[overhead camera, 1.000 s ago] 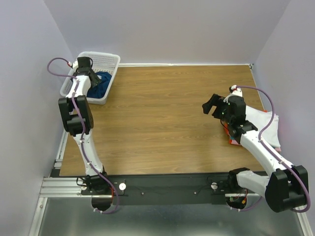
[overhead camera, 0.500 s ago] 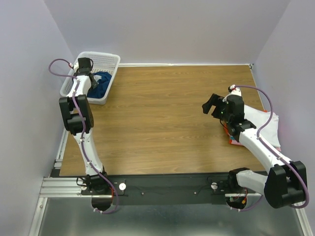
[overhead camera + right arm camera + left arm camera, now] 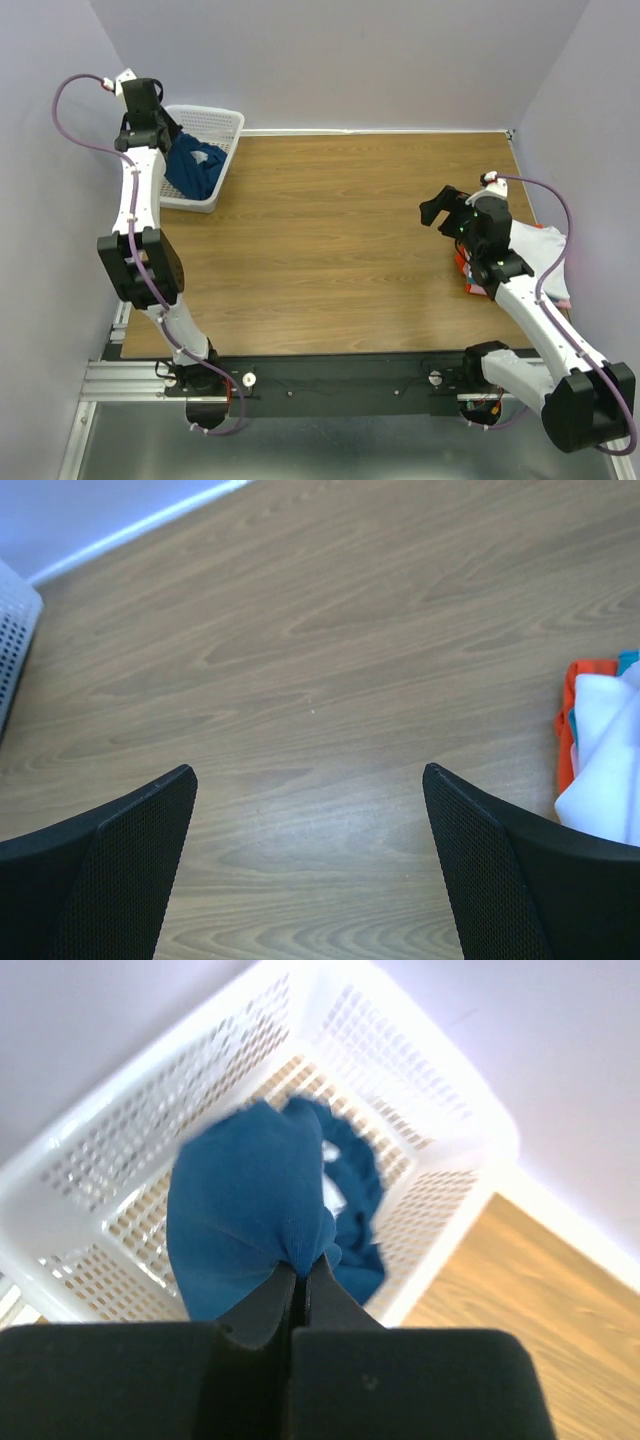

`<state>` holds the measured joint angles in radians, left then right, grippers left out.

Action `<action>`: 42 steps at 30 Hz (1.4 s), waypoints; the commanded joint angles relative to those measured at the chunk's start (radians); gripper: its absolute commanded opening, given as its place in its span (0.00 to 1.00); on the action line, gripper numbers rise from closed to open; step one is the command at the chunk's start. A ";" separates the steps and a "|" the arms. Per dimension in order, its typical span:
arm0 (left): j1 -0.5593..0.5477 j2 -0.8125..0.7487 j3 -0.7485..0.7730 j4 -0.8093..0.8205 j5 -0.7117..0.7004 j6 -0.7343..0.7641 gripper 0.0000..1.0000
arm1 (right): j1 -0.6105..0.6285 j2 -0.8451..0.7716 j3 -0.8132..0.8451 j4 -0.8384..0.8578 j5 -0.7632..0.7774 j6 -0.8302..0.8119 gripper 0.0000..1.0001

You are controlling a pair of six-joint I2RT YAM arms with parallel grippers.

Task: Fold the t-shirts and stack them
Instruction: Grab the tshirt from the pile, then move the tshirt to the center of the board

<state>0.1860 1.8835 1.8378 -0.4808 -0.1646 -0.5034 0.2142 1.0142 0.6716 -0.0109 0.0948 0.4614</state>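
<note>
My left gripper (image 3: 303,1265) is shut on a fold of the dark teal-blue tee (image 3: 250,1210) and holds it lifted above the white mesh basket (image 3: 120,1130); its lower part still hangs in the basket. From the top the tee (image 3: 195,168) drapes down from the left gripper (image 3: 160,135). My right gripper (image 3: 440,208) is open and empty over bare wood, just left of the stack of folded tees (image 3: 535,262) at the right edge. The white tee (image 3: 610,760) and the orange-red tee (image 3: 572,705) show in the right wrist view. No print shows.
The basket (image 3: 215,125) stands at the table's back left corner against the wall. The wooden tabletop (image 3: 330,240) stretches between basket and stack. Walls close in on the left, back and right.
My left arm has risen and swung back-left, pulling the blue tee up out of the basket. My right gripper has shifted slightly to the right.
</note>
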 commanded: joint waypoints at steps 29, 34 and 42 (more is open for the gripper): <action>-0.557 -0.500 0.302 0.350 0.678 0.175 0.00 | -0.003 -0.187 -0.029 -0.006 0.102 0.022 1.00; -0.661 -0.501 0.262 0.390 0.646 0.187 0.00 | -0.003 -0.207 -0.040 -0.006 0.111 0.017 1.00; -0.694 -0.589 -0.287 0.590 0.487 0.100 0.00 | -0.004 -0.200 -0.047 -0.008 0.088 -0.009 1.00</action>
<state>-0.5056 1.3308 1.7935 -0.0269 0.4335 -0.3573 0.2142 0.8078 0.6411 -0.0101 0.1726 0.4698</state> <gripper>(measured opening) 0.013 0.998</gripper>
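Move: The left hand, already pinching the blue t-shirt, is bound for the clear middle of the table, some 25 cm back, 40 cm to its right and 25 cm below. The white basket's middle lies about 3 cm back, 6 cm right and 20 cm below this hand. From the right hand, the table's middle is roughly 8 cm back, 25 cm left and 19 cm down. Left hand, still pinching, swings the t-shirt 40 cm up, right and back, then sinks; right rises 5 cm. ##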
